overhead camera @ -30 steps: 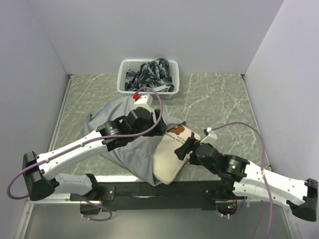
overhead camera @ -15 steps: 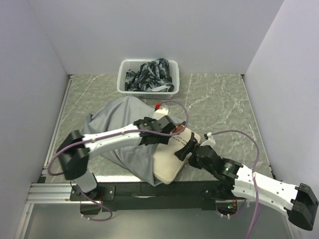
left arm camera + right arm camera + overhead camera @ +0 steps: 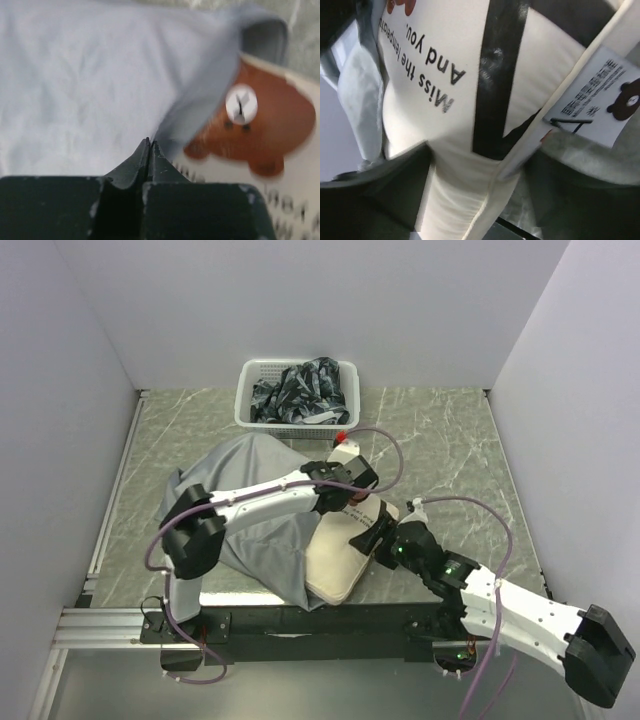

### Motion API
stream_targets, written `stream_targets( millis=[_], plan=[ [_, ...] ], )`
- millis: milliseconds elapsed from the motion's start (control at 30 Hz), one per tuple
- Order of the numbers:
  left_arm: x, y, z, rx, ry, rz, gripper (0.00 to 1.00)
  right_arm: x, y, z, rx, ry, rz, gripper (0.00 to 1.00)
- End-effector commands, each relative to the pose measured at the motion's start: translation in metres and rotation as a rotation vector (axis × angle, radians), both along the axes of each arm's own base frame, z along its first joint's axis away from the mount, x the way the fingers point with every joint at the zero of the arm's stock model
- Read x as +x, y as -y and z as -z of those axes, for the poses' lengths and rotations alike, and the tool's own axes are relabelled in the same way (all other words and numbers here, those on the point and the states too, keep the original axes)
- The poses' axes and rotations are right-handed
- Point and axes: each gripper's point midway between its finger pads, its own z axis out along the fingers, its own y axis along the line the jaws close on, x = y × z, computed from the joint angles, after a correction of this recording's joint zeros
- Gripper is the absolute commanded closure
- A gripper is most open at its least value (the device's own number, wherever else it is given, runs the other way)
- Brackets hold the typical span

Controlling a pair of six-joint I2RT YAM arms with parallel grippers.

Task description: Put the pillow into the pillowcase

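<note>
The cream pillow (image 3: 338, 562) lies near the table's front, its bear-face end (image 3: 272, 122) pointing away from the arms. The grey pillowcase (image 3: 245, 495) is heaped to its left and laps over the pillow's left side. My left gripper (image 3: 352, 500) is at the bear end, its jaws pressed together (image 3: 150, 143) where the pillowcase's folded hem (image 3: 200, 105) starts. My right gripper (image 3: 384, 536) straddles the pillow's right edge. In the right wrist view the pillow (image 3: 445, 65) fills the gap of that gripper (image 3: 480, 152), wrinkled and touching both fingers.
A white basket (image 3: 248, 412) holding dark patterned cloth (image 3: 300, 390) stands at the back wall. A printed white label (image 3: 602, 95) hangs off the pillow's right edge. Walls close in the left, right and back sides. A black rail (image 3: 300, 622) runs along the front.
My left gripper swung right from above the pillowcase to the pillow's bear end and shut there. My right gripper slid further onto the pillow's edge and narrowed.
</note>
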Motion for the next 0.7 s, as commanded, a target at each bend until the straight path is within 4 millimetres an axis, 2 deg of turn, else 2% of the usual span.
stream_targets(
  millis=[0,33,67,100,200,233,300,400,467,533,567,600,667],
  plan=[
    [-0.043,0.011,-0.067,-0.213,-0.049,0.155,0.99,0.029,-0.006,-0.039,0.059,0.112,-0.027,0.56],
    [-0.054,0.018,-0.079,-0.269,-0.067,0.202,0.99,0.034,-0.007,-0.047,0.060,0.128,-0.035,0.71],
    [-0.068,0.021,-0.106,-0.355,-0.063,0.253,0.99,0.043,-0.010,-0.065,0.067,0.157,-0.051,0.92],
    [-0.084,0.030,-0.120,-0.410,-0.077,0.315,0.99,0.046,-0.013,-0.073,0.071,0.170,-0.065,0.99],
    [-0.128,0.051,-0.172,-0.587,-0.101,0.472,0.99,0.053,-0.032,-0.107,0.105,0.221,-0.135,1.00],
    [-0.140,0.056,-0.181,-0.625,-0.123,0.516,0.99,0.055,-0.040,-0.119,0.139,0.246,-0.150,1.00],
    [-0.153,0.063,-0.199,-0.683,-0.122,0.570,0.99,0.053,-0.059,-0.128,0.155,0.255,-0.183,1.00],
    [-0.152,0.059,-0.200,-0.695,-0.105,0.559,0.99,0.060,-0.069,-0.118,0.082,0.241,-0.167,1.00],
    [-0.154,0.056,-0.193,-0.687,-0.122,0.555,0.99,0.068,-0.066,-0.098,0.054,0.207,-0.141,1.00],
    [-0.159,0.058,-0.190,-0.712,-0.145,0.561,0.99,0.079,-0.057,-0.086,0.041,0.184,-0.109,1.00],
    [-0.162,0.053,-0.181,-0.705,-0.159,0.555,0.99,0.081,-0.055,-0.077,0.033,0.168,-0.106,1.00],
    [-0.161,0.049,-0.174,-0.695,-0.162,0.540,0.99,0.082,-0.055,-0.077,0.047,0.167,-0.107,1.00],
    [-0.151,0.034,-0.151,-0.646,-0.161,0.446,0.99,0.075,-0.067,-0.093,0.111,0.194,-0.169,1.00]
  ],
)
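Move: The left gripper already pinches the pillowcase at its mouth. From it, the middle of the pillow's exposed end lies about 9 cm back and some 4 cm lower, level sideways. The bear print is about 2 cm ahead and 5 cm to its right, and the near mouth corner some 20 cm back and 7 cm left. The right gripper stands open with the pillow edge about 1 cm ahead and 1 cm left; the label is some 6 cm ahead and 1 cm right. Close the right gripper on the pillow edge, lift it about 7 cm while carrying it forward and left towards the case, then lower it a few centimetres. Meanwhile keep the left gripper's pinch on the case mouth and draw it up some 20 cm and back about 14, rolling its left side down about 35 degrees and turning clockwise, then start down. ##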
